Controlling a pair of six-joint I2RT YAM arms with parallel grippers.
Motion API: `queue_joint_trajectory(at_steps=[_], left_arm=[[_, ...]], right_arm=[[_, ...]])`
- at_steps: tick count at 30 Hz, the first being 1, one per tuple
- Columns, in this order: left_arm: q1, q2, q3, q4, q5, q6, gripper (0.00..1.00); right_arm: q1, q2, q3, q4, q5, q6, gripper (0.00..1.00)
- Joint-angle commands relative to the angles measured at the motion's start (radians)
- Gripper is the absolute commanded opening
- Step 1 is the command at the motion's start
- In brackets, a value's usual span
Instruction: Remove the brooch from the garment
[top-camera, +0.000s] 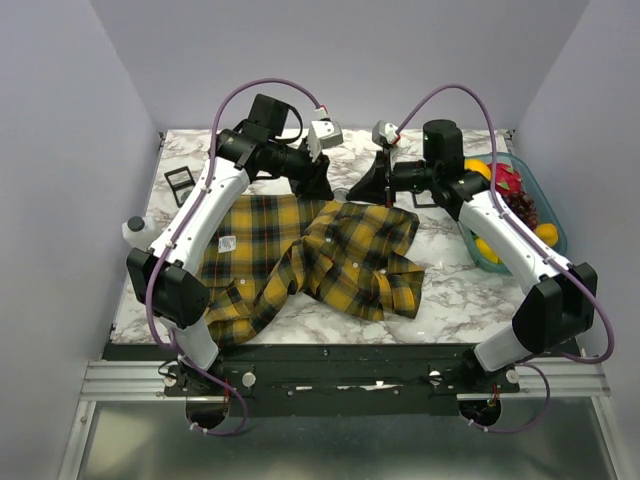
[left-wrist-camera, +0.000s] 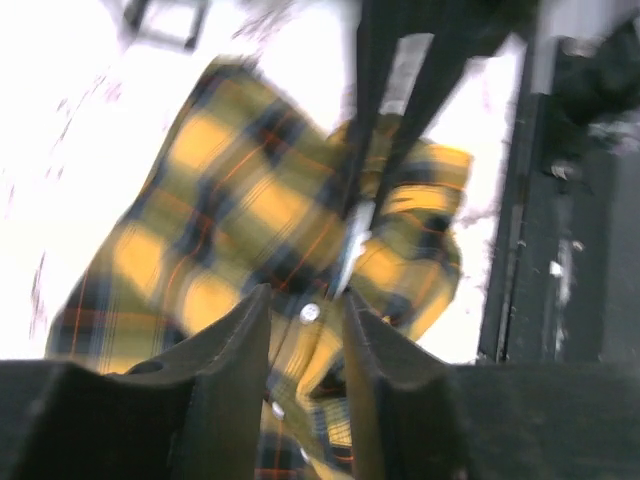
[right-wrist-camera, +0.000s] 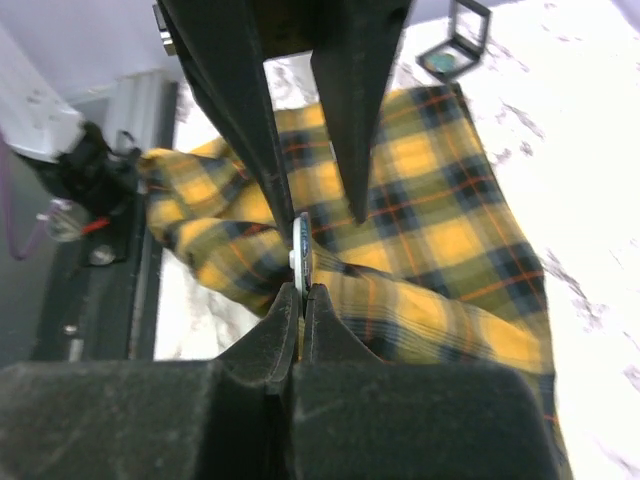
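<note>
The yellow and navy plaid garment lies crumpled across the middle of the marble table. Both grippers meet at its far edge. In the right wrist view my right gripper is shut on the brooch, a thin disc seen edge-on that stands just above the cloth. My left gripper hangs open over the shirt, with a white button showing in the gap. Its two dark fingers come down from the top of the right wrist view, either side of the brooch.
A black square frame lies at the back left of the table, also seen as the frame beyond the shirt. A teal basket of fruit stands at the right edge. A white bottle stands at the left edge.
</note>
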Motion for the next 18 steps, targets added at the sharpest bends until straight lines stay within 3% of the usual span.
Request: queue_joint_trajectory(at_steps=[1, 2, 4, 5, 6, 7, 11, 18], left_arm=[[0.021, -0.053, -0.108, 0.152, -0.329, -0.193, 0.47], [0.024, -0.066, -0.167, 0.174, -0.352, -0.211, 0.57], [0.027, -0.099, -0.232, 0.192, -0.429, -0.222, 0.67], [0.030, -0.104, -0.299, 0.200, -0.449, -0.230, 0.86], [0.033, -0.112, -0.329, 0.214, -0.461, -0.242, 0.99], [0.036, -0.116, -0.358, 0.222, -0.465, -0.251, 0.99], [0.050, -0.126, -0.479, 0.266, -0.462, -0.300, 0.99], [0.050, -0.112, -0.478, 0.271, -0.449, -0.310, 0.99]], right_arm=[[-0.031, -0.064, -0.076, -0.091, 0.221, -0.158, 0.00], [-0.042, -0.069, -0.098, -0.108, 0.260, -0.222, 0.01], [-0.075, -0.066, -0.104, -0.133, 0.379, -0.235, 0.00], [-0.136, -0.039, -0.093, -0.147, 0.399, -0.211, 0.01], [-0.169, -0.019, -0.057, -0.186, 0.416, -0.209, 0.00], [-0.192, -0.003, -0.043, -0.205, 0.453, -0.223, 0.00], [-0.211, 0.047, -0.018, -0.260, 0.668, -0.535, 0.00], [-0.212, 0.250, 0.111, -0.314, 0.933, -0.744, 0.01]])
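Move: The brooch is in the right fingertips, already free of the left hand. The black frame it is being taken to lies about 18 cm ahead of the right hand, 19 cm to its right and 26 cm below. The fruit basket stands some 18 cm to the right of that frame and 6 cm nearer. The garment's middle lies 28 cm below the left hand, about 6 cm to its left and roughly level with it fore and aft. The brooch, still pinched in the shut right fingers, is carried quickly to the right, forward and down, about 26 cm in all, towards the black frame, while the wrist swings clockwise and tips the fingers downward. The left hand sinks some 15 cm over the garment, drifting 7 cm left, turning counter-clockwise and spreading its part-open fingers wide. ##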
